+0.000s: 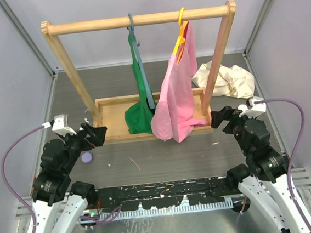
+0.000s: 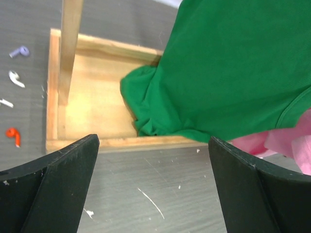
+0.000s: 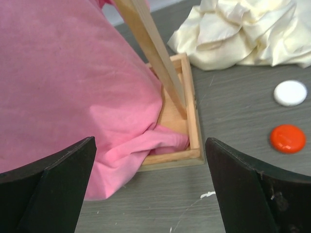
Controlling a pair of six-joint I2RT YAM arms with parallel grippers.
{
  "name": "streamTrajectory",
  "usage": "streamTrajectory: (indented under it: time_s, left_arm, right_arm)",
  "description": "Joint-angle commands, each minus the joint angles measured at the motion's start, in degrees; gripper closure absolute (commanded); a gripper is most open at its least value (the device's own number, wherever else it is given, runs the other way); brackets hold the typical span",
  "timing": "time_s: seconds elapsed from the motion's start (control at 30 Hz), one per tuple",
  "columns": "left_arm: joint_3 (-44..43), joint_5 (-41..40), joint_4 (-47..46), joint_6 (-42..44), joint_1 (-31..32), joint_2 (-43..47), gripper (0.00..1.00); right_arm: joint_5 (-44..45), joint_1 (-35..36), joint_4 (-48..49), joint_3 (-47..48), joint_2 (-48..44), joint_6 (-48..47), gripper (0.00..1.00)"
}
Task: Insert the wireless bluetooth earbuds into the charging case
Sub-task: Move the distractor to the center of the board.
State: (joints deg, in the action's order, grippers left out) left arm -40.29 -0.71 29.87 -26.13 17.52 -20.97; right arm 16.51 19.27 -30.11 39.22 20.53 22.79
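Several small earbuds lie on the grey table left of the wooden tray in the left wrist view: a purple earbud (image 2: 19, 51), a white earbud (image 2: 16, 78) and an orange earbud (image 2: 14, 137). A round purple case (image 1: 86, 157) sits closed on the table beside my left arm. In the right wrist view a round white case (image 3: 290, 92) and a round orange case (image 3: 287, 138) lie at the right. My left gripper (image 2: 153, 148) and right gripper (image 3: 150, 150) both hover open over bare table with nothing between their fingers.
A wooden clothes rack (image 1: 135, 21) stands mid-table on a tray base (image 1: 112, 120). A green garment (image 1: 141, 109) and a pink garment (image 1: 178, 92) hang from it into the tray. A crumpled cream cloth (image 1: 226, 79) lies at the back right.
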Motion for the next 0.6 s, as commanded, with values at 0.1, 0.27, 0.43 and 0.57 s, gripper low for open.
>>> streamTrajectory:
  time_s: [0.1, 0.27, 0.43, 0.57]
  left_arm:
    - [2.28, 3.62, 5.34, -13.84, 0.10, -3.58, 0.02]
    - [6.38, 6.76, 4.60, -20.46, 0.14, -7.69, 0.02]
    - [10.52, 8.29, 0.04, -25.19, 0.06, -10.80, 0.02]
    - [14.16, 7.97, -6.55, -28.90, 0.09, -13.73, 0.02]
  right_arm:
    - [-5.69, -0.26, -3.80, -2.43, 5.34, 8.55, 0.00]
    - [-8.82, -0.21, -2.36, -5.52, 8.81, 12.44, 0.00]
    - [-11.89, -0.20, 1.51, -8.86, 13.82, 13.66, 0.00]
    - [-12.30, -0.24, 6.58, -12.06, 16.47, 13.73, 0.00]
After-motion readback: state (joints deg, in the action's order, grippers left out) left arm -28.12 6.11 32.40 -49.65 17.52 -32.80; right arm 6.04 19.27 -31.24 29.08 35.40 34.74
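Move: The near left corner of the clothes rack's tray lies some 24 cm below the left hand, about 2 cm ahead and 4 cm left; down there too, the green cloth's lower end is 8 cm ahead and 14 cm right, the purple case 9 cm left and 3 cm back. The right hand has the near right corner 24 cm below, 2 cm ahead and 3 cm right, with the pink cloth's lower end 5 cm ahead and 16 cm left, and the red case 5 cm ahead and 14 cm right. Both empty hands sink together in front of the hanging clothes, quickening as they drop about 13 cm towards the tray's near rim and easing inward towards each other by 3 to 4 cm, with almost no forward travel. On the way each wrist tips its fingers down by some 30 degrees, the left also rolling its left side down a little, and both grippers stay wide open, ending still above the board and touching nothing that can be seen. ##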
